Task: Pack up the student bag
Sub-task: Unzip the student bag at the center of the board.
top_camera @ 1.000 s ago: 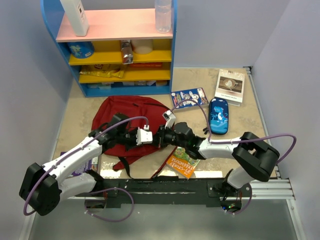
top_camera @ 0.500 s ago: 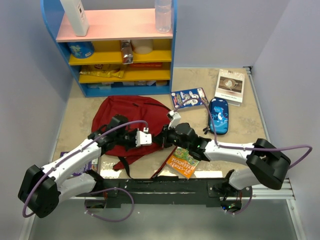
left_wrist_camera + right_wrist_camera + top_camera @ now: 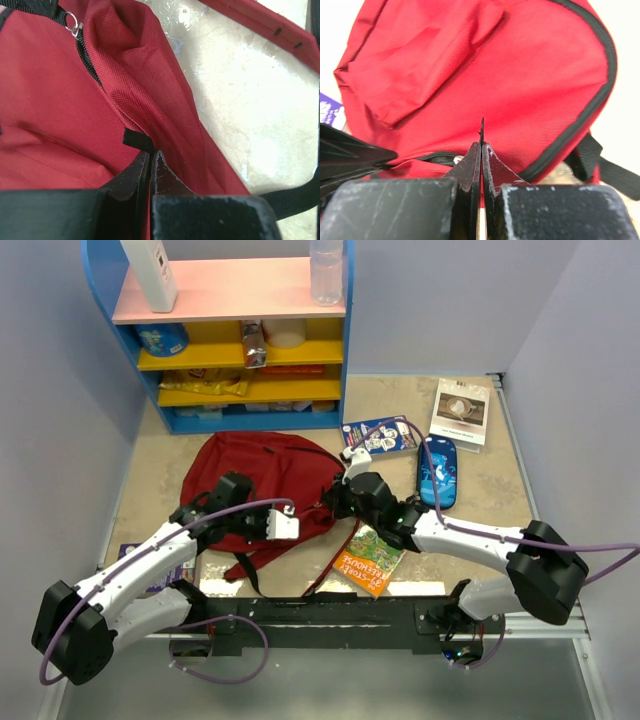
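Observation:
The dark red student bag [image 3: 262,472] lies flat on the table's middle left. My left gripper [image 3: 292,527] is at its near side. In the left wrist view the left gripper [image 3: 150,152] is shut on a fold of the bag's red fabric [image 3: 150,95] beside a small black tab [image 3: 137,139]. My right gripper [image 3: 335,502] is at the bag's right edge. In the right wrist view the right gripper [image 3: 481,144] is shut on a thin black pull tab [image 3: 481,131] in front of the bag [image 3: 485,65]. A zipper line [image 3: 86,56] runs nearby.
An orange book [image 3: 370,561] lies under the right arm. A blue book [image 3: 378,435], a blue pencil case [image 3: 437,471] and a white book [image 3: 460,412] lie at the far right. A purple book [image 3: 165,570] lies near left. A blue shelf unit [image 3: 240,340] stands at the back.
My left gripper has closed on the bag's fabric. My right gripper has moved slightly farther and right with the tab, and its arm has stretched out to the right.

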### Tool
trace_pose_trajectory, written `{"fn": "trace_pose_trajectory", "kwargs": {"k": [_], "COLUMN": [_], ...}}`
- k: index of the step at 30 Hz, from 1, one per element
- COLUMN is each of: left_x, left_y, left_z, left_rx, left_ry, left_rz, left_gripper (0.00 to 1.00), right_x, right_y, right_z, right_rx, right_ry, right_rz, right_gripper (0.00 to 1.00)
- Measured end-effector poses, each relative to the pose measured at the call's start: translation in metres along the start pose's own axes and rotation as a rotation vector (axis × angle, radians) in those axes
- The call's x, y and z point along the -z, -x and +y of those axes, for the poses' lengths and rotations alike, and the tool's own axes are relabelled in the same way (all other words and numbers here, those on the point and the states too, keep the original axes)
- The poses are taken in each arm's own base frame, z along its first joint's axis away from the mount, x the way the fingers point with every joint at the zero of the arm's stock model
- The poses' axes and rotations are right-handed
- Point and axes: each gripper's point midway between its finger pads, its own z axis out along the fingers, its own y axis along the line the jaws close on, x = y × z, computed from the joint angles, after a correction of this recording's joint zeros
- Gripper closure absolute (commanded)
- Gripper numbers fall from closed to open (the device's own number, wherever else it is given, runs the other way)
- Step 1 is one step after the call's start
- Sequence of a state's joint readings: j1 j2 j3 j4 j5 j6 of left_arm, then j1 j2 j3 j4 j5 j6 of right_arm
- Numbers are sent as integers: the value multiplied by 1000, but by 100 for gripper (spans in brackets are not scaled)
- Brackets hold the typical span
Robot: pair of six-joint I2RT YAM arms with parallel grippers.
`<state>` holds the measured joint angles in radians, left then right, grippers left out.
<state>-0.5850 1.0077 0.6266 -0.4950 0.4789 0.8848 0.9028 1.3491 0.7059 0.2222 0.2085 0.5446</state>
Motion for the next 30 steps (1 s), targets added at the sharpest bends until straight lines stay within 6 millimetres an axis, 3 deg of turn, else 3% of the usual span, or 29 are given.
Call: {"fn": "trace_pose_trajectory", "kwargs": {"k": [14,15,16,18,19,22,25,30], "left_x": [16,17,19,21,22,26,35,53], "left_y": [5,6,7,7,5,0,11,69], "left_z": [6,8,9,8,6,-5,0,46], "left_rx": [-144,-148,-149,-143,-131,-65,-8,57], "left_ry": [5,9,13,12,3,-32,-33,62], "left_rz": [24,26,27,34,43,73,72,-42], "left_gripper": [97,93,80,67,47,19,14,10], "right_x": [-2,-2,-2,-2,-1,1,2,4], "right_y": [12,13,13,14,16,20,20,14], "right_z": [-34,-34,-34,-29,-28,-31,-30,-4], "right_rx": [52,50,49,43,41,28,16,9], "right_ry": [-87,-85,-80,-55,-44,-41,-26,52], "right_rz": [0,1,2,2,-4,-28,-41,-38], "right_gripper": [100,100,100,100,100,100,100,100]}}
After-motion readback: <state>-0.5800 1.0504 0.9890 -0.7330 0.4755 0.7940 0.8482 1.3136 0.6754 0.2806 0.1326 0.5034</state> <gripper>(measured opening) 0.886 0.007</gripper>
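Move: The right hand already holds the black zipper pull; its slider lies about 2 cm left, 1 cm back and 2 cm below. From that hand, the orange book is some 10 cm right and 13 cm back, the blue book 12 cm right and 14 cm ahead. The left hand pinches the zipper's end tab right at its fingertips, the slider lying about 9 cm to its right, 6 cm ahead and 3 cm higher; a bag strap hangs about 5 cm left and 8 cm back. Both grips hold the zipper at first: the right fingers keep the pull and draw it about 4 cm to the right and forward, while the left keeps its pinch on the end tab, easing up 2 cm. The left fingers then open wide, let go of the tab and lift quickly, some 10 cm up in all. The right eases back left and backwards, nearly to where it began. ##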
